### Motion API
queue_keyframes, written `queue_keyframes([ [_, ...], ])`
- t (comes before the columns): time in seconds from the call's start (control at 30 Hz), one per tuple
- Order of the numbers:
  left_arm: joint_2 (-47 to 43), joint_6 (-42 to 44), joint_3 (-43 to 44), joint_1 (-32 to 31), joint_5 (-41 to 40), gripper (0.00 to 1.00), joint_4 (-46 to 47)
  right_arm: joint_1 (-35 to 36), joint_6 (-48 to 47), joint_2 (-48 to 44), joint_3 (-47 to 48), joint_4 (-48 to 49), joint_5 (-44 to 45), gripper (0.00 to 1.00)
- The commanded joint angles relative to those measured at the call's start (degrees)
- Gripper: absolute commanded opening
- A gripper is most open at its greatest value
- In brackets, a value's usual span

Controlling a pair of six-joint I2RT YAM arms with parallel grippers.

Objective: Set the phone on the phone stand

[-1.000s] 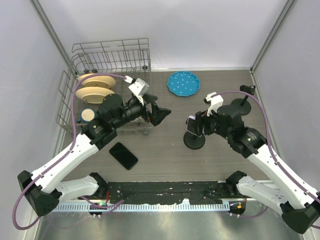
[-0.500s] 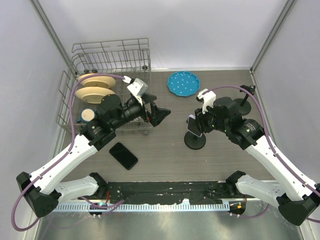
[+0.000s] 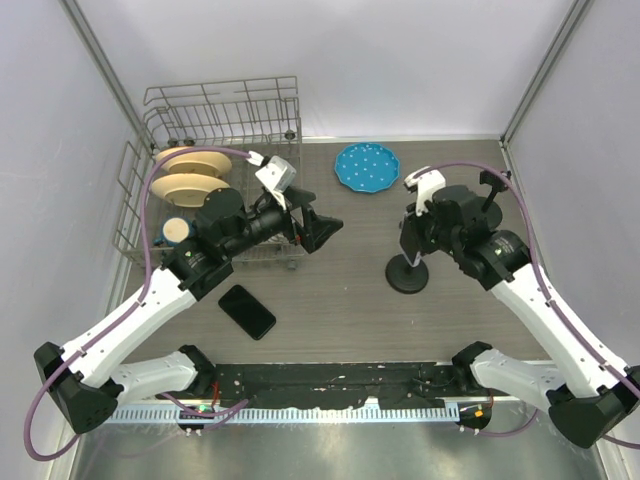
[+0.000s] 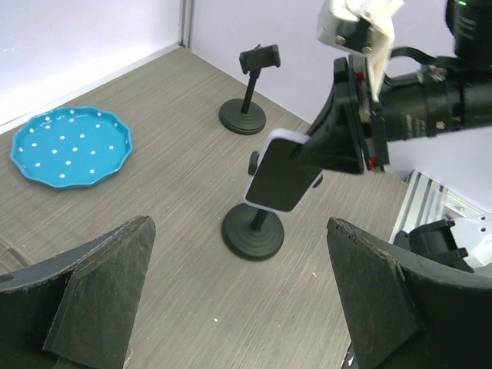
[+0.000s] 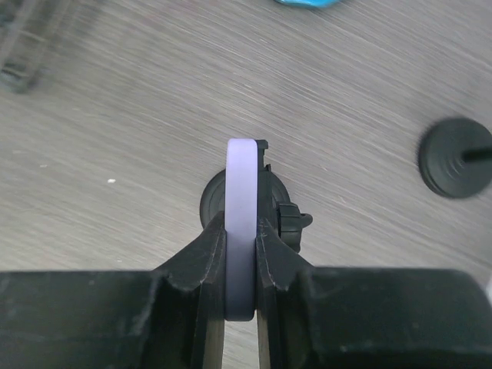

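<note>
A lavender-edged phone [image 4: 283, 173] with a dark screen sits tilted at the head of a black phone stand [image 4: 252, 234]. My right gripper [image 5: 241, 254] is shut on the phone [image 5: 241, 200], one finger on each face. The stand's round base [image 5: 209, 204] and its clamp knob show just behind. From above, the right gripper [image 3: 412, 245] hangs over the stand base [image 3: 407, 275] and hides the phone. My left gripper [image 3: 325, 225] hovers open left of centre with nothing between its fingers [image 4: 100, 300].
A black phone [image 3: 247, 311] lies flat on the table, front left. A second, bare stand [image 3: 490, 190] is at the back right. A blue dotted plate [image 3: 367, 166] lies at the back centre. A wire dish rack [image 3: 215, 170] with plates fills the back left.
My right gripper has closed on the lavender phone. The stand, phone and gripper have shifted a little to the right. The left arm has barely moved.
</note>
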Motion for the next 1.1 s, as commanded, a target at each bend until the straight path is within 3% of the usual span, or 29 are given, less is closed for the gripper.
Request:
queue_keyframes([
  [0.0, -0.06, -1.84, 0.41, -0.41, 1.71, 0.98, 4.45, -10.93, -3.96, 1.38, 8.82, -3.35, 3.91, 0.01],
  [0.13, -0.24, -1.32, 0.67, -2.34, 1.19, 0.98, 4.02, -23.26, -9.4, 4.64, 10.61, -4.6, -4.7, 0.01],
  [0.27, -1.99, 2.19, 0.76, -7.08, -2.41, 0.98, 2.96, -34.33, -11.68, 5.44, 7.63, -1.1, -4.27, 0.01],
  [0.5, -3.23, 10.27, -1.35, -17.89, -18.13, 0.99, 1.2, -50.51, -21.62, 7.19, 5.86, 2.25, -12.18, 0.01],
  [0.53, -3.22, 12.81, -1.87, -21.64, -22.94, 1.0, 1.2, -52.36, -22.5, 7.45, 6.21, 1.82, -12.79, 0.01],
  [0.7, -5.33, 21.52, -3.19, -33.52, -32.56, 1.0, 2.51, -53.87, -33.54, 5.45, 4.82, -1.09, -14.71, 0.01],
  [1.07, -8.85, 27.51, -10.31, -38.47, -38.19, 1.0, 11.75, -54.05, -40.61, 12.91, 7.98, -5.13, -24.31, 0.01],
])
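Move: My right hand already grips the phone on its stand. The free patch of table it goes to lies about 24 cm to the right, 4 cm ahead and 18 cm below; the second stand is some 19 cm right, 16 cm ahead and 12 cm lower, and the blue plate 10 cm left, 28 cm ahead, 17 cm lower. From my left hand that free patch is roughly 44 cm right, 8 cm ahead and 30 cm below. Keeping the phone pinched, I sweep my right hand about 25 cm quickly to the right, nearly level and bending a little forward, sliding phone and stand along the table towards the second stand and the right wall. It swings clockwise, then partly back, rolling its left side down some 15 degrees. My open, empty left hand draws back about 12 cm and slightly right, rolling. ##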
